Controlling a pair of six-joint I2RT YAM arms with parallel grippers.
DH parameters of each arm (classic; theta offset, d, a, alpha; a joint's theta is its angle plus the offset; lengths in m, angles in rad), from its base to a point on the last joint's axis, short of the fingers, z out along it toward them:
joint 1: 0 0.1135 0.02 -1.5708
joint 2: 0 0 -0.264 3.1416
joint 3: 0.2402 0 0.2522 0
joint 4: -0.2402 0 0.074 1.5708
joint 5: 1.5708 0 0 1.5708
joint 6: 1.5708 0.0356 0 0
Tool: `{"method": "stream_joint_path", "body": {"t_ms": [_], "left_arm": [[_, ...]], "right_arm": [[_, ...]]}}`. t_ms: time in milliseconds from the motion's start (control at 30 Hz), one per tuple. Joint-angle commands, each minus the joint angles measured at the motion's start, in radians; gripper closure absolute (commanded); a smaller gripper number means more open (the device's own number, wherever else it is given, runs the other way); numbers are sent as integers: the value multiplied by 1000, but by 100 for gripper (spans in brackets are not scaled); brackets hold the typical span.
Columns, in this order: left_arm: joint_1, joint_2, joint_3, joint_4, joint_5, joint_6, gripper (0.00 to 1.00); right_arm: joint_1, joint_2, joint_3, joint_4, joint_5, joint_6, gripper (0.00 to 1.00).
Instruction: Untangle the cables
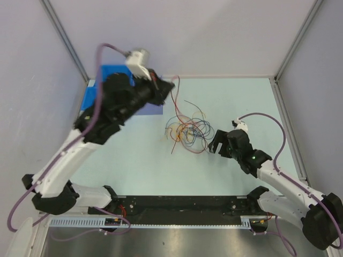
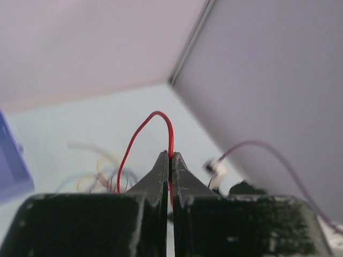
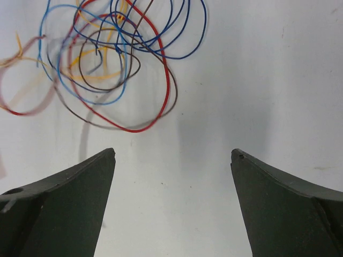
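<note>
The cables lie in a loose tangle of red, orange, blue and dark loops on the pale table. My left gripper is raised above the tangle's far left side. It is shut on a red cable, which arches up out of the closed tips of the left gripper and drops back to the pile. My right gripper sits low just right of the tangle. In the right wrist view it stands wide open with bare table between its fingers, and the cables lie just ahead of it.
A blue box lies at the table's far left, partly under the left arm. Grey walls enclose the back and both sides. The black base rail runs along the near edge.
</note>
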Motion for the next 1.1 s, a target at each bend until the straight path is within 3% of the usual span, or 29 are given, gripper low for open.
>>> {"method": "stream_joint_path", "body": {"t_ms": [0, 133, 267, 367, 433, 500, 633, 700, 833, 967, 1067], "left_arm": [[-4, -5, 262, -100, -20, 137, 100], [-4, -18, 184, -94, 9, 126, 100], [-4, -104, -238, 5, 21, 72, 100], [2, -133, -464, 105, 127, 36, 100], [2, -123, -494, 131, 224, 23, 100], [0, -144, -471, 149, 272, 58, 100], [0, -208, -448, 277, 230, 172, 100], [3, -193, -367, 307, 237, 201, 100], [2, -118, -113, 308, 381, 249, 100], [3, -28, 224, 213, 352, 267, 100], [2, -47, 244, 243, 356, 299, 100]], "right_arm": [[-27, -44, 15, 46, -27, -13, 6], [-46, -68, 20, 34, -35, -16, 7], [-58, -103, 23, 9, -41, -24, 7], [-69, -117, 21, -11, -32, -44, 6], [-69, -119, 21, -12, -27, -55, 6], [-69, -114, 23, 0, -38, -79, 6], [-72, -119, 21, 37, -88, -95, 6], [-67, -122, 21, 64, -128, -93, 6], [-67, -142, 21, 98, -159, -99, 6], [-70, -177, 21, 98, -147, -113, 6], [-76, -214, 23, 86, -124, -128, 5]]}}
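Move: The left hand holds the red cable high over the table; the tangle lies roughly 43 cm below it, 5 cm farther out and 3 cm to its right. The lilac bin is about 21 cm ahead and 13 cm left of that hand, the front blue bin some 20 cm ahead and 30 cm left, both about 40 cm lower. From the open right hand the tangle is about 7 cm ahead, 12 cm left and 9 cm below. Still pinching the red cable, left jerks up, down some 35 cm and up again; right rises 5 cm. ##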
